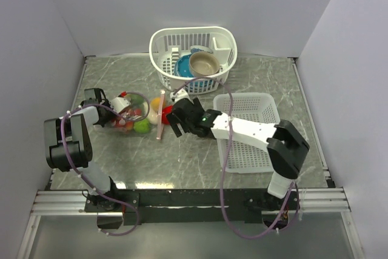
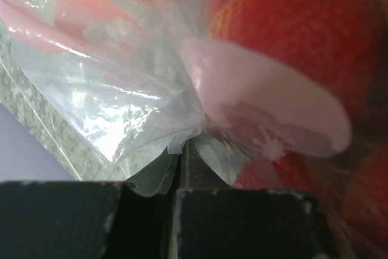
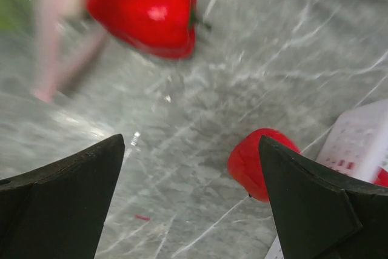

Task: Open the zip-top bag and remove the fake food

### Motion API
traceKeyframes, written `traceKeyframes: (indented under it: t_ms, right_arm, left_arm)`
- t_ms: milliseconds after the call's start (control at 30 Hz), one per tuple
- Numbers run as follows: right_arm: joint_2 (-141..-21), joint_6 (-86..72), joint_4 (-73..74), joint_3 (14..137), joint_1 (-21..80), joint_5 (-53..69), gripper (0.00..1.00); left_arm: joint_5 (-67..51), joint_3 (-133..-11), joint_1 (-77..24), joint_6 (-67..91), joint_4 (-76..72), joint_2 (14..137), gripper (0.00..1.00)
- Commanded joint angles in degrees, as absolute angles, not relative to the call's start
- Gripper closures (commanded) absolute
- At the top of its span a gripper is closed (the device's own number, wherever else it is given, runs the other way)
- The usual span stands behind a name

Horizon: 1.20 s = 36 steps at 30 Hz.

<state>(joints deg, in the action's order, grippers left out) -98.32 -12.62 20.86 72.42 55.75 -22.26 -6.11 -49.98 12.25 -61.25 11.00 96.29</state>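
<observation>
The zip-top bag [image 1: 128, 115] lies left of centre, its pink zip strip [image 1: 160, 116] at the right end. Red and green fake food [image 1: 140, 125] shows inside it. My left gripper [image 1: 109, 109] is shut on the bag's left edge. In the left wrist view the jaws [image 2: 180, 150] pinch a clear plastic fold [image 2: 133, 107], with red fake food [image 2: 291, 22] close behind. A red piece [image 1: 165, 113] lies outside the mouth. My right gripper [image 1: 174, 119] hangs open [image 3: 191, 144] over the table, between a red piece [image 3: 145, 7] and another [image 3: 251, 162] beside its right finger.
A white basket [image 1: 163, 47] at the back holds a blue bowl [image 1: 183, 66] and a tan bowl [image 1: 204, 63]. A flat white mesh basket [image 1: 251, 104] sits at the right, partly under my right arm. Grey walls close in on three sides.
</observation>
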Motion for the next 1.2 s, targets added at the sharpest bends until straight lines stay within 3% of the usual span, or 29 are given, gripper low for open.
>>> traceKeyframes:
  t_ms: [0, 333, 967, 1067, 1100, 1167]
  right_arm:
    - [-97.3, -14.8, 22.1, 69.9, 53.7, -22.2, 0.00]
    - [-97.7, -16.9, 23.2, 64.5, 53.4, -29.9, 0.00]
    - [-102.4, -17.8, 19.0, 64.4, 51.2, -25.5, 0.01]
    - [-102.6, -18.1, 19.1, 64.4, 51.2, -25.3, 0.21]
    - [-102.2, -18.5, 18.9, 64.0, 51.2, -25.4, 0.41]
    - [-101.7, -18.5, 18.7, 63.7, 51.2, -26.3, 0.59]
  left_arm:
    - [-6.2, -47.3, 12.7, -60.6, 22.4, 98.2, 0.96]
    - [-6.2, -47.0, 12.7, -61.1, 22.9, 98.0, 0.96]
    - [-6.0, -46.8, 12.7, -61.3, 23.3, 97.9, 0.96]
    - [-5.8, -47.0, 12.7, -61.4, 23.5, 98.1, 0.96]
    - [-5.8, -47.1, 12.7, -61.3, 23.5, 98.2, 0.96]
    - [-5.9, -47.3, 12.7, -61.3, 23.6, 98.3, 0.96]
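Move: The fake tomato lies about 7 cm to the right of the right hand, barely 1 cm back and some 9 cm below it. The red pepper sits about 5 cm ahead and 7 cm left of that hand. The flat white basket's middle is roughly 21 cm to its right and 1 cm back. From the left hand, the tomato is about 38 cm right, 4 cm back and nearly level. Right hand sinks about 8 cm while shifting 7 cm right, open fingers straddling the fake tomato, then pinches it. ##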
